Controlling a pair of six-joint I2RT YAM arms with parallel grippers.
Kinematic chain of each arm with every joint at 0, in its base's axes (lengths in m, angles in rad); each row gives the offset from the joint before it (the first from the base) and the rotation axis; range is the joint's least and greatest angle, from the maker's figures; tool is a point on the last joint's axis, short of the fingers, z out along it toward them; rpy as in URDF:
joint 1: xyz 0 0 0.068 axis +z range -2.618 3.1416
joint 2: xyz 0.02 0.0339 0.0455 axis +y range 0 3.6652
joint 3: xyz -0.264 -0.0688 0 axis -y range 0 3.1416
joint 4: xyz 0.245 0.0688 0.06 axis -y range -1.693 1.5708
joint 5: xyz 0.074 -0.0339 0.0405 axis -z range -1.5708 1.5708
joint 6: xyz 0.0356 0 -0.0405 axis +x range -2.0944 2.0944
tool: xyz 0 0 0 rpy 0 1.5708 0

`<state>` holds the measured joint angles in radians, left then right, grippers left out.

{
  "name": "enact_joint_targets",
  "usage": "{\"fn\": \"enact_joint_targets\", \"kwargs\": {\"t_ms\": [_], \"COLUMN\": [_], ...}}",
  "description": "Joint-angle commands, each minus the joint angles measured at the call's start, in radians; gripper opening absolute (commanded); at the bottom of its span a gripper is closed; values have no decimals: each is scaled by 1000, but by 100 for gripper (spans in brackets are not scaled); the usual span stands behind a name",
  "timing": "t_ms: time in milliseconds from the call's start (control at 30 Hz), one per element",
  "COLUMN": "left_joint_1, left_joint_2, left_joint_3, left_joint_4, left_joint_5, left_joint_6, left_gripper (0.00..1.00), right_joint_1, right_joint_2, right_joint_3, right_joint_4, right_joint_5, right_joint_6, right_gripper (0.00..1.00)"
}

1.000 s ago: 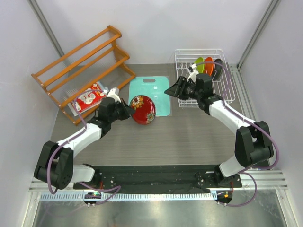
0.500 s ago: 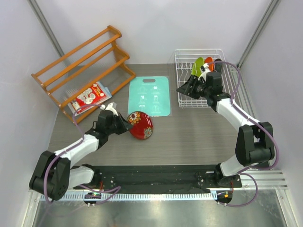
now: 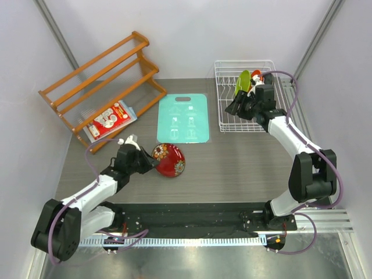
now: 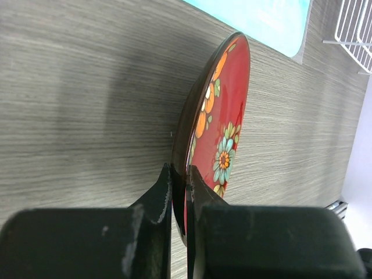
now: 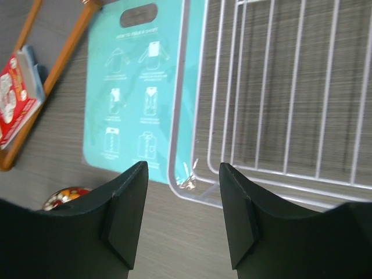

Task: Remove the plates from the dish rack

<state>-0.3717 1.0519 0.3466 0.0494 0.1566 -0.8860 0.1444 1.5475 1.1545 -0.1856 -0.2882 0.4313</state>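
Note:
My left gripper (image 3: pixel 150 162) is shut on the rim of the dark red floral plate (image 3: pixel 170 160), which it holds on edge and tilted just over the tabletop in front of the teal board. In the left wrist view both fingers pinch the rim (image 4: pixel 180 174) of this plate (image 4: pixel 225 110). The white wire dish rack (image 3: pixel 224 87) stands at the back right, with a lime plate (image 3: pixel 242 82) and an orange plate (image 3: pixel 255 75) upright in it. My right gripper (image 3: pixel 232 108) hangs open over the rack's front left part (image 5: pixel 279 87), with nothing between its fingers (image 5: pixel 183 215).
The teal board (image 3: pixel 183 119) lies flat left of the rack (image 5: pixel 139 87). An orange-brown wooden slatted rack (image 3: pixel 102 75) stands at the back left, with a red packet (image 3: pixel 110 119) at its foot. White walls close in the table on three sides.
My left arm has pulled the red plate off the teal board toward the near edge and lowered it. My right arm has swung right and back over the rack, toward the standing plates.

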Motion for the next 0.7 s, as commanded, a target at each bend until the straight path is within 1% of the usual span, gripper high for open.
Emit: {"fn": "enact_joint_targets", "kwargs": {"t_ms": [0, 100, 167, 200, 300, 500, 533, 600, 667], "left_joint_1": [-1, -1, -1, -1, -1, -1, -3, -3, -3], "left_joint_2": [-16, -24, -32, -35, -56, -72, -66, -56, -44], "left_joint_3": [-49, -66, -69, -73, -86, -81, -81, -75, -57], "left_joint_4": [-37, -46, -89, -98, -118, -137, -138, -141, -161], "left_joint_5": [-35, -52, -58, -66, -75, -88, -92, -92, -98], "left_joint_6": [-14, -8, 4, 7, 12, 15, 13, 12, 21], "left_gripper": [7, 16, 19, 24, 22, 29, 37, 39, 45], "right_joint_1": [-8, -12, -19, -22, -29, -39, -40, -43, -48], "right_joint_2": [2, 10, 17, 20, 25, 43, 45, 55, 75], "right_joint_3": [65, 83, 91, 93, 96, 105, 111, 123, 149], "right_joint_4": [-70, -95, -101, -106, -107, -107, -107, -109, -117], "right_joint_5": [136, 193, 214, 224, 251, 248, 251, 257, 276], "right_joint_6": [-75, -98, -105, -112, -117, -117, -117, -117, -126], "right_gripper": [58, 58, 58, 58, 58, 59, 58, 59, 59]}}
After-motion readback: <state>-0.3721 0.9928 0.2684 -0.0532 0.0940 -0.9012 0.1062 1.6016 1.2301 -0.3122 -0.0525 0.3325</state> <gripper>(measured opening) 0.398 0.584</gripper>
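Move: The red plate, held by its rim in the left fingers, is bound for bare table about 6 cm right, 2 cm ahead and 5 cm below that hand. The turquoise board lies about 26 cm ahead and 14 cm right of it, the magazines 22 cm ahead and 22 cm left. For the empty right hand, the green plate stands about 18 cm ahead, 4 cm right and 8 cm lower, with the orange plate 6 cm right of the green. The red plate is lowered and let go by the left hand, which sinks some 3.5 cm while easing back about 3 cm and slightly left, its fingers opening from shut to well apart around the rim. The right hand, still empty and part open, swings about 6 cm right over the front of the rack, sinking 2 cm and turning slightly clockwise. ##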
